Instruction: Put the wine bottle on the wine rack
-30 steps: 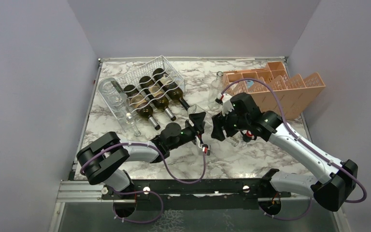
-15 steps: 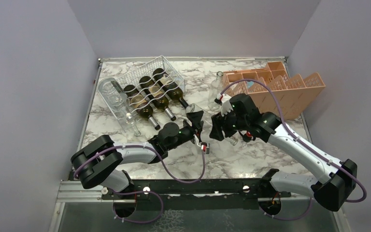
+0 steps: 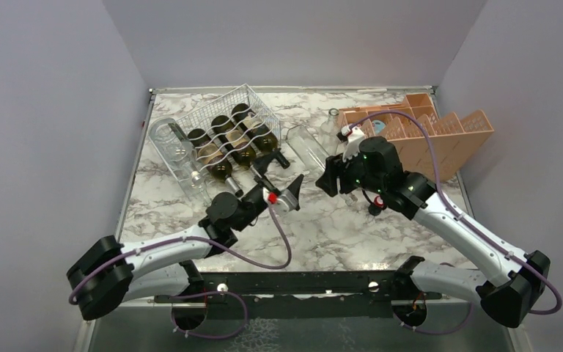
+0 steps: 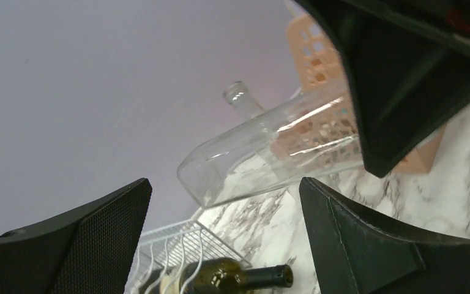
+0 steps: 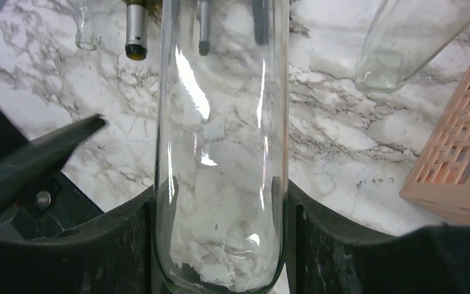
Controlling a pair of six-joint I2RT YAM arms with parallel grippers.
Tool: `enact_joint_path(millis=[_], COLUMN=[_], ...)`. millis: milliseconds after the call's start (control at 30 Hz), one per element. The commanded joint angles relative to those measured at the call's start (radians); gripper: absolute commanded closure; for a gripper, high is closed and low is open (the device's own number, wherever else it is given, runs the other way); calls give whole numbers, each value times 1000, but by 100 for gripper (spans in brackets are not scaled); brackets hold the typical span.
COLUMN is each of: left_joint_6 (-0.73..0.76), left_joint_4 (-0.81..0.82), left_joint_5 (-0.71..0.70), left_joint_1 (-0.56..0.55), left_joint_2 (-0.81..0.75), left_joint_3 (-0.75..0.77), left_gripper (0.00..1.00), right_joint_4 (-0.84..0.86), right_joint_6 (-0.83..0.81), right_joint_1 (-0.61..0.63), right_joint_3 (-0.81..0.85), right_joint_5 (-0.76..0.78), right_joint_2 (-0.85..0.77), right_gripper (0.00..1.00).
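My right gripper [image 3: 330,170] is shut on a clear glass wine bottle [image 3: 304,143] and holds it above the table, its free end pointing at the rack. In the right wrist view the bottle [image 5: 220,122] fills the gap of the gripper [image 5: 220,211], both fingers [image 5: 128,245] pressed on the glass. The white wire wine rack [image 3: 243,94] stands at the back left with three dark bottles [image 3: 227,150] lying in it. My left gripper [image 3: 278,177] is open and empty just left of the held bottle [image 4: 269,153]. The rack [image 4: 171,239] and a dark bottle's neck [image 4: 263,277] show under the left gripper [image 4: 223,245].
An orange plastic crate [image 3: 440,136] stands at the back right, with another clear bottle [image 3: 333,115] by its left end, also in the right wrist view [image 5: 404,49]. A clear bottle [image 3: 172,150] lies along the rack's left side. Grey walls close in three sides.
My left gripper has opened, let go of the clear bottle and drawn back to the left. My right gripper has kept the bottle and carried it up and farther back.
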Motion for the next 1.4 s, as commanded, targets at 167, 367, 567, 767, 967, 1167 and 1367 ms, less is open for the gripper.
enact_joint_path(millis=[167, 367, 567, 767, 967, 1167, 1367], left_joint_6=[-666, -744, -794, -834, -789, -729, -713], left_joint_4=[-211, -478, -738, -908, -934, -913, -898], left_joint_5=[-365, -541, -666, -710, -753, -803, -787], left_joint_1=[-5, -5, -5, -5, -5, -5, -5], left_joint_2=[-381, -532, -542, -523, -531, -552, -562], left_joint_3=[15, 184, 396, 516, 529, 521, 530], left_gripper=[6, 4, 3, 2, 1, 1, 1], right_joint_4=[312, 414, 539, 586, 561, 581, 513], right_joint_6=[66, 119, 150, 156, 169, 155, 158], right_joint_1=[0, 32, 128, 238, 284, 304, 310], right_joint_3=[28, 66, 141, 366, 633, 799, 986], right_joint_5=[-37, -86, -31, 80, 140, 206, 236], right_joint_2=[67, 194, 376, 645, 910, 1080, 1198], right_gripper=[90, 91, 92, 92, 91, 90, 88])
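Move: The right hand holds the clear wine bottle near its shoulder, base pointing forward-left. The wine rack's middle lies about 35 cm to its left, 19 cm ahead and 15 cm lower. In the rack, the leftmost green bottle lies some 34 cm left and 14 cm ahead, and another clear bottle about 45 cm left and 16 cm ahead. From the empty left hand, the rack is roughly 25 cm left, 19 cm ahead and 20 cm lower. Leftward in a long sweep of about 30 cm, the right hand carries the clear bottle to the wine rack, edging forward at first, then reaching farther out and sinking at the end (some 11 cm forward, 7 cm down), grip kept and tilt nearly unchanged. The left hand, fingers still wide open, pulls clear some 20 cm left and 16 cm up, rolling strongly to point forward. ##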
